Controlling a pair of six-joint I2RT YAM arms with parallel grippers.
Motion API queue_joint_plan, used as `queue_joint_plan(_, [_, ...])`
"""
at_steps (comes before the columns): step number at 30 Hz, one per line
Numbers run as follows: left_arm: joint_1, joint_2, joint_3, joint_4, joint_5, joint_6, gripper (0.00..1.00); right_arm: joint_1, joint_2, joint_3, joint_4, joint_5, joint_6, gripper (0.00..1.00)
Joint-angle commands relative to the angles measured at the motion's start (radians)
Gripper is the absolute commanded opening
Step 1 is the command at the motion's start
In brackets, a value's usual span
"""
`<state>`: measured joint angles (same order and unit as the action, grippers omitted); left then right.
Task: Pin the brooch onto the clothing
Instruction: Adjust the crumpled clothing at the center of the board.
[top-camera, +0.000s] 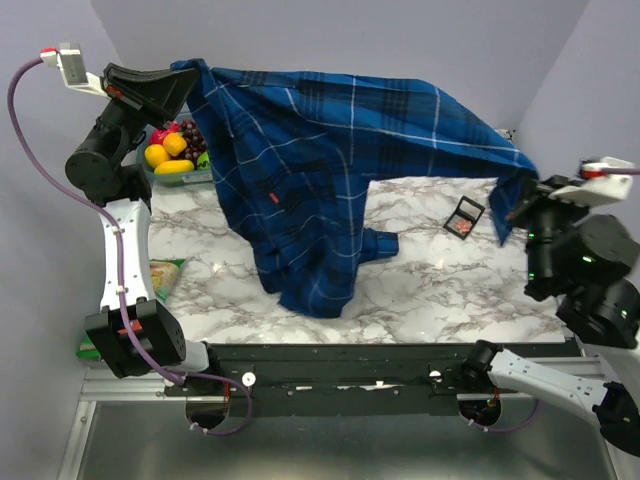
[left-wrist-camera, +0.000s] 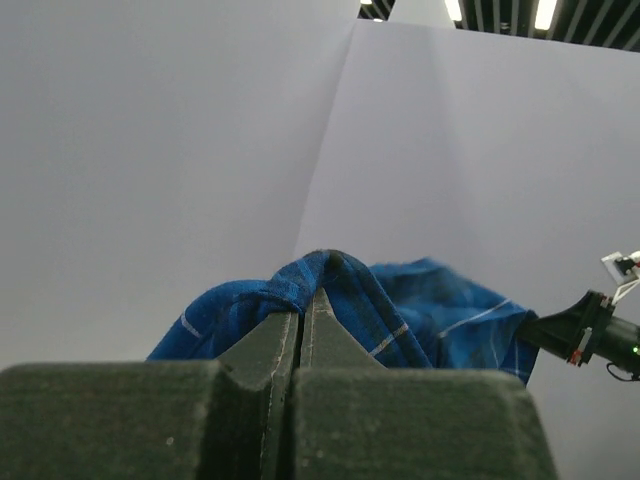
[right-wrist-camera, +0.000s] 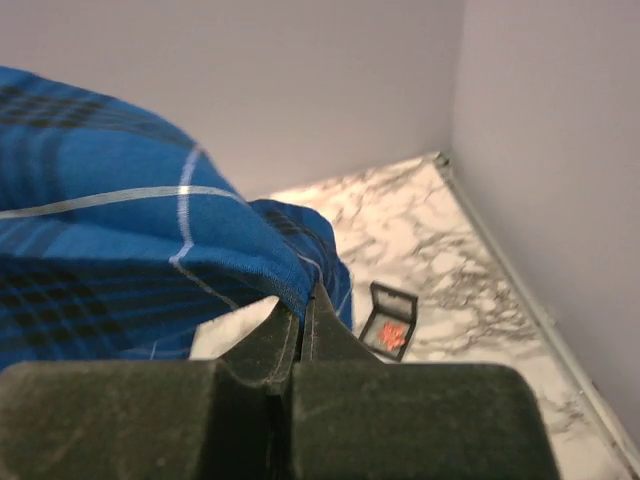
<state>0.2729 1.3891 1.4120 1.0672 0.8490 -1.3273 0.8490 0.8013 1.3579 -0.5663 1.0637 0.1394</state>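
The clothing (top-camera: 320, 150), a blue plaid shirt, hangs stretched in the air between both arms, its lower part drooping onto the marble table (top-camera: 430, 290). My left gripper (top-camera: 188, 82) is raised at the back left, shut on a fold of the clothing (left-wrist-camera: 330, 275), the left gripper (left-wrist-camera: 305, 292) pinching it at the tips. At the right, my right gripper (top-camera: 522, 198) is shut on another edge of the clothing (right-wrist-camera: 150, 230), cloth wedged in the right gripper (right-wrist-camera: 308, 300). The salmon-red brooch (right-wrist-camera: 394, 335) lies in an open black case (top-camera: 463, 217). A tiny red spot (top-camera: 272, 197) shows on the shirt front.
A tray of fruit (top-camera: 175, 152) stands at the back left behind the left arm. A green packet (top-camera: 165, 277) lies at the table's left edge. Grey walls close in the back and both sides. The black base rail (top-camera: 350, 370) runs along the near edge.
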Motion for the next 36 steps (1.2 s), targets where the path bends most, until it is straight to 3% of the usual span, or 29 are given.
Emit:
queue_joint_plan(1, [0.032,-0.002,0.056,0.03,0.025,-0.041,0.0,-0.005,-0.101,-0.003,0.388,0.114,-0.455,0.01])
queue_joint_plan(7, [0.034,-0.079,0.068,-0.133,0.045,0.104,0.0,-0.005,-0.177,0.058,0.436,0.12,-0.541,0.01])
queue_joint_plan(13, [0.0,-0.212,0.088,-0.516,0.013,0.474,0.0,-0.005,-0.266,-0.031,0.436,0.136,-0.557,0.01])
queue_joint_plan(17, [-0.118,-0.249,0.152,-0.903,-0.088,0.805,0.0,-0.005,-0.295,-0.201,0.437,0.194,-0.541,0.01])
queue_joint_plan(20, [-0.188,-0.233,0.165,-1.027,-0.156,0.939,0.0,-0.005,-0.315,-0.288,0.43,0.235,-0.491,0.01])
queue_joint_plan(24, [-0.233,-0.191,0.15,-1.063,-0.208,0.997,0.0,-0.005,-0.356,-0.44,0.416,0.269,-0.391,0.01])
queue_joint_plan(36, [-0.368,0.019,0.107,-1.164,-0.37,1.152,0.0,-0.005,-0.33,-0.641,0.338,0.366,-0.193,0.01])
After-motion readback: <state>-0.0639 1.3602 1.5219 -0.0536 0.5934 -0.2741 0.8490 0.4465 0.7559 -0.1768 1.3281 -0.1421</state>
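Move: Both hands already hold the clothing up by its edges. The board's middle lies about 19 cm right of the left hand, 3 cm back and 54 cm below; the clothing's hanging body is some 13 cm right, 5 cm back and 27 cm down, the fruit basket 13 cm left and 16 cm ahead, far below. From the right hand, the board's middle is about 23 cm left, 7 cm ahead and 40 cm down, the open compact 11 cm ahead, 3 cm right and down on the board. Up and back first, then down: both hands keep their pinch on the clothing as they swing it. The left draws back about 6 cm, then sweeps forward and down towards the board, drifting right, its fingers tipping down and its left side rolling up. The right rises some 8 cm while going right and back, then sinks about 19 cm, turning slightly clockwise. ##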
